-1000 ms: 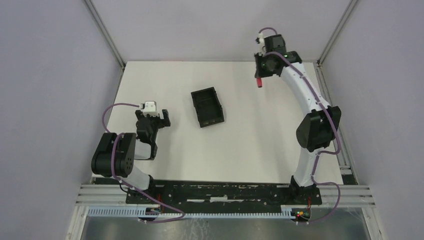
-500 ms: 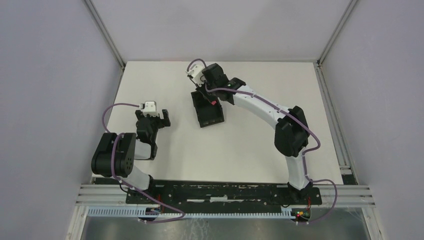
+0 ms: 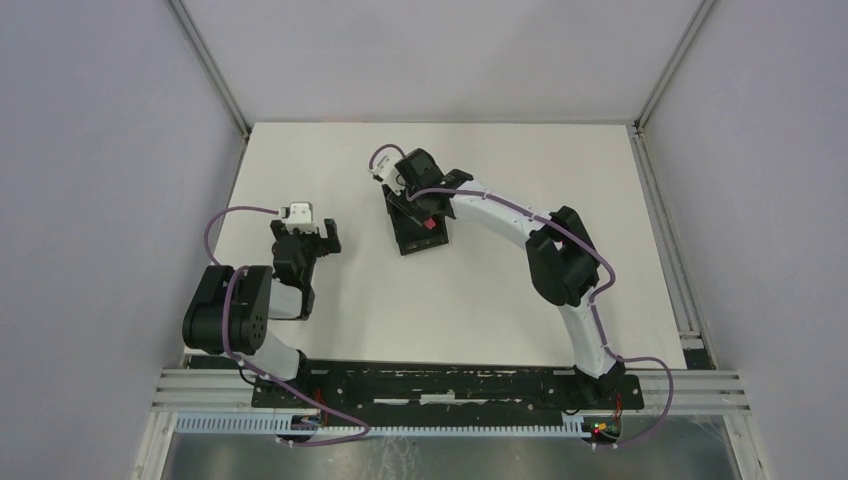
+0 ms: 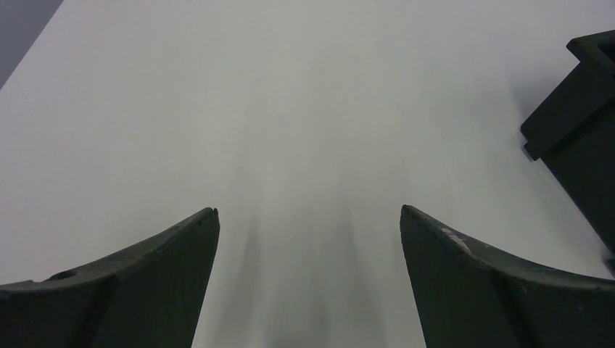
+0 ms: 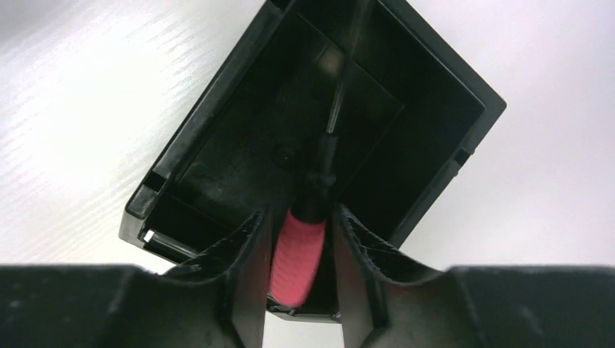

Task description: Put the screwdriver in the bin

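Note:
The bin (image 3: 424, 243) is a small black open tray in the middle of the white table. The screwdriver (image 5: 297, 257) lies inside the bin (image 5: 197, 114), its pink handle near the closer end wall and its thin black shaft running along the floor. My right gripper (image 5: 299, 212) hangs over that end with its fingers (image 5: 246, 275) either side of the handle, parted, with a dark gap on the right side. From above, the pink handle (image 3: 427, 224) shows under the right gripper (image 3: 420, 213). My left gripper (image 4: 308, 214) stands open over bare table, left of the bin (image 4: 580, 123).
White walls and metal frame posts (image 3: 212, 70) close in the table on three sides. The right arm (image 3: 560, 262) arches from its base across the table's right half to the bin. The left arm (image 3: 240, 305) sits folded near its base.
The right arm swung from the far right corner to the bin carrying the screwdriver, lowered it in, and its jaws have just parted off the handle. The left arm has not moved.

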`<state>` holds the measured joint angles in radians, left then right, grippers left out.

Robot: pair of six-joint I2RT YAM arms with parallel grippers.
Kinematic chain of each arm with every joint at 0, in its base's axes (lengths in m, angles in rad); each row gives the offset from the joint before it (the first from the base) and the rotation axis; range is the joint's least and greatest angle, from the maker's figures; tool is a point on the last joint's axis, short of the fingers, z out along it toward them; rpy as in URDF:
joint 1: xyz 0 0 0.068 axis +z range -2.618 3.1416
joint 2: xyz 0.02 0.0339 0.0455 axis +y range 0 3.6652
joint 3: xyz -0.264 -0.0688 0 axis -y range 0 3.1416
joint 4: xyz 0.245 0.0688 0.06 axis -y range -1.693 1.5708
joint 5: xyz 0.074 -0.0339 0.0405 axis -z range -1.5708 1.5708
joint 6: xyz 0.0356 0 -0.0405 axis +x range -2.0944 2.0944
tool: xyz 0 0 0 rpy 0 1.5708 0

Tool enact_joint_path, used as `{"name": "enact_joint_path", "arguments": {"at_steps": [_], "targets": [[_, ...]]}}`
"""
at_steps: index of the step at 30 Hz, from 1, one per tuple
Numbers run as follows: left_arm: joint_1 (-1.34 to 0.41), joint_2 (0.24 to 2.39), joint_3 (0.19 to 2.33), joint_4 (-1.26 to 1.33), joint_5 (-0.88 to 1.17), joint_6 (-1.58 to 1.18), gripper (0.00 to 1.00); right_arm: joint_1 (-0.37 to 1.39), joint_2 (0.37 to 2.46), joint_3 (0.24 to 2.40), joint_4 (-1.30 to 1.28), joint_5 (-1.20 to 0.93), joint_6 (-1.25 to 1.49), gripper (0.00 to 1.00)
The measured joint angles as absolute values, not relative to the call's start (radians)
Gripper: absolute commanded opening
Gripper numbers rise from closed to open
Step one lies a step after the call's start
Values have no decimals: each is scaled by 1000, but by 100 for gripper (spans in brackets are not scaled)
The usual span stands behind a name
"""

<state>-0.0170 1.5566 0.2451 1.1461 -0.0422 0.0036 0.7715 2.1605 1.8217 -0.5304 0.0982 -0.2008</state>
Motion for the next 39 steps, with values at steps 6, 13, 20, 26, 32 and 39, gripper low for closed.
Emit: {"name": "enact_joint_path", "arguments": {"at_steps": [6, 13, 20, 26, 32, 39], "targets": [[-17, 1557, 245, 1146, -43, 4, 100, 777, 2159, 1825, -523, 112, -187, 60], [-17, 1557, 245, 1146, -42, 4, 100, 778, 2086, 1823, -501, 141, -157, 71], [-17, 1557, 245, 1146, -43, 4, 100, 757, 1866, 1761, -415, 141, -130, 92], [-17, 1557, 245, 1146, -42, 4, 100, 693, 1650, 1513, -310, 149, -94, 98], [-17, 1557, 245, 1146, -43, 4, 100, 503, 1396, 1063, -166, 166, -45, 98], [-17, 1557, 245, 1146, -43, 4, 100, 297, 1100, 551, 69, 255, -6, 98]]}}
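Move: The right hand is already over the bin, whose middle lies about 1 cm ahead, 2 cm to its left and 4 cm below. The screwdriver's handle is between the loosening fingers, with its middle roughly 2 cm ahead, 2 cm left and 3 cm below. From the idle left hand, the bin's middle is some 23 cm to the right, 3 cm farther out and 3 cm below. Right hand opens, freeing the screwdriver, rises about 17 cm from the bin, then swings 30 cm right, sinking. ##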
